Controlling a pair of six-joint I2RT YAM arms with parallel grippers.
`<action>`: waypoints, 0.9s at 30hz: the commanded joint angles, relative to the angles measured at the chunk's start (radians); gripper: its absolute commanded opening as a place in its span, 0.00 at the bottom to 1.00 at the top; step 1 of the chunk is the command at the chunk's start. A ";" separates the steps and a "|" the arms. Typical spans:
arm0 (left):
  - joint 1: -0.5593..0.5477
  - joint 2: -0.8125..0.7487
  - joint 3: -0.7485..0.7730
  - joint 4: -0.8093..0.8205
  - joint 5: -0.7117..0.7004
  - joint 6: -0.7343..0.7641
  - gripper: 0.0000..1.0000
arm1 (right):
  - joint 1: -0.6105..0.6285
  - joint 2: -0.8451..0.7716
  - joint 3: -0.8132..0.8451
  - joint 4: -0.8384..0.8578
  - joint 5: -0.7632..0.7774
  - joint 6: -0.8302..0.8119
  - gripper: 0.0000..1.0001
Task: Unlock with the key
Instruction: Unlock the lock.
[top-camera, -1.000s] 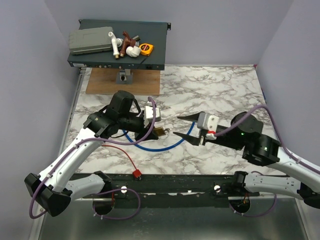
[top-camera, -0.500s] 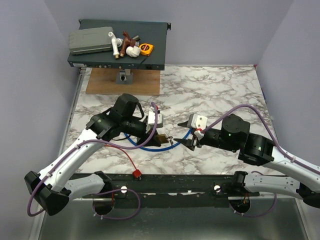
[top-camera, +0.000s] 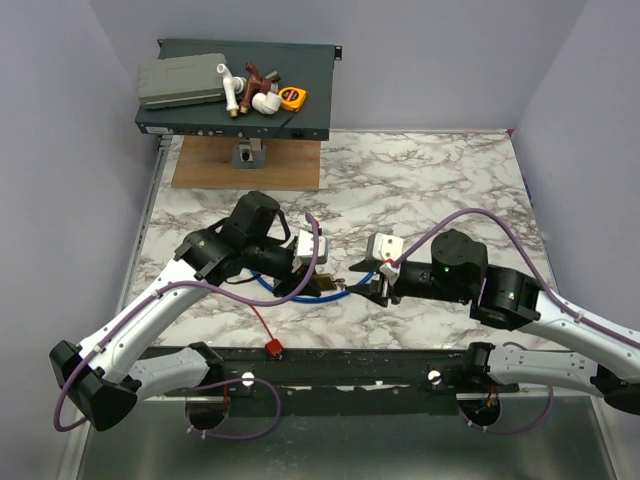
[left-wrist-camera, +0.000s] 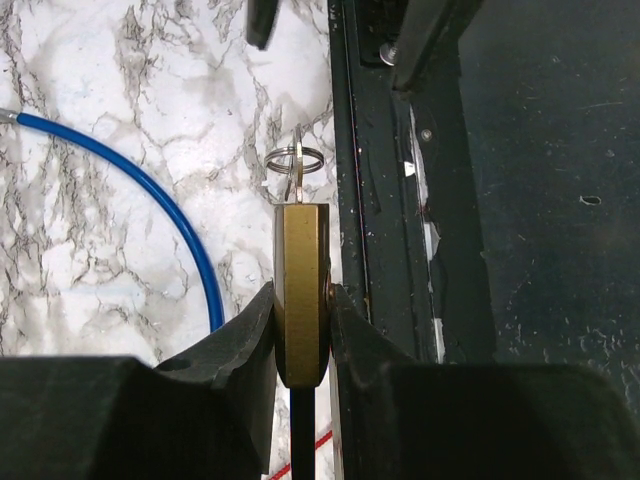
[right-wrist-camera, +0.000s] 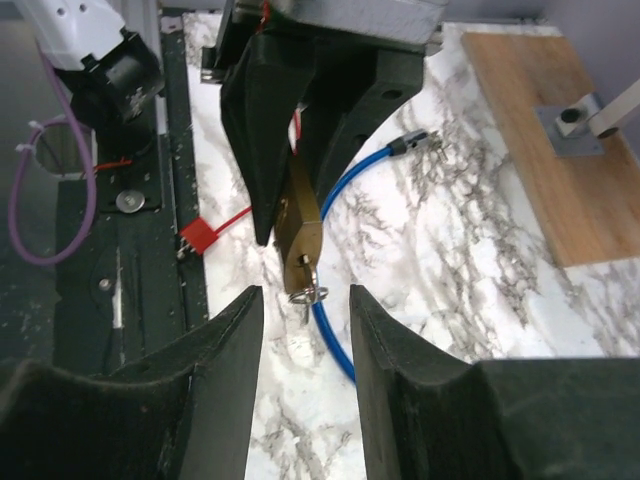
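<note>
My left gripper (top-camera: 316, 283) (left-wrist-camera: 302, 294) is shut on a brass padlock (left-wrist-camera: 300, 245) (right-wrist-camera: 301, 232) and holds it above the marble table, keyhole end pointing at the right arm. A small silver key with a split ring (left-wrist-camera: 295, 162) (right-wrist-camera: 309, 291) sticks out of that end. My right gripper (top-camera: 368, 279) (right-wrist-camera: 305, 297) is open, its fingertips on either side of the key ring without touching it. A red tag (top-camera: 270, 347) (right-wrist-camera: 193, 238) on a thin red cord lies near the table's front edge. Where the cord ends is hidden.
A blue cable (top-camera: 297, 297) (left-wrist-camera: 150, 190) curves on the table under the padlock. A black rail (top-camera: 330, 365) runs along the near edge. At the back stand a wooden board (top-camera: 200, 165) and a dark rack box (top-camera: 310, 100) carrying assorted parts.
My right gripper has moved down to the padlock and its jaws have narrowed around the key ring. The left gripper shifted slightly toward the table's front edge with the padlock.
</note>
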 joint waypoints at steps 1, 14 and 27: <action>-0.009 -0.035 -0.002 0.028 0.002 0.016 0.00 | -0.001 0.030 0.031 -0.095 -0.083 0.004 0.39; -0.041 -0.045 -0.001 0.017 -0.023 0.056 0.00 | -0.002 0.046 0.035 -0.096 -0.062 -0.017 0.30; -0.050 -0.048 -0.002 0.010 -0.027 0.068 0.00 | -0.004 0.053 0.026 -0.077 -0.091 -0.013 0.01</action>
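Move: The key, its tip already in the padlock that the left fingers hold, sticks out level with the right hand fore and aft, about 2 cm to its left and 3 cm below it. The padlock body lies some 6 cm to the right hand's left and 2 cm lower, also neither ahead nor back. From the left hand the key is roughly 7 cm to the right, 3 cm down and 1 cm back. Onto the key sticking out of the padlock, the right hand sinks about 3 cm, drawing back slightly and tipping its left-pointing fingers a little further down. It then stays there and shuts its half-open fingertips to pinch the key's bow. The left hand keeps its grip on the padlock, easing back about 1 cm. ##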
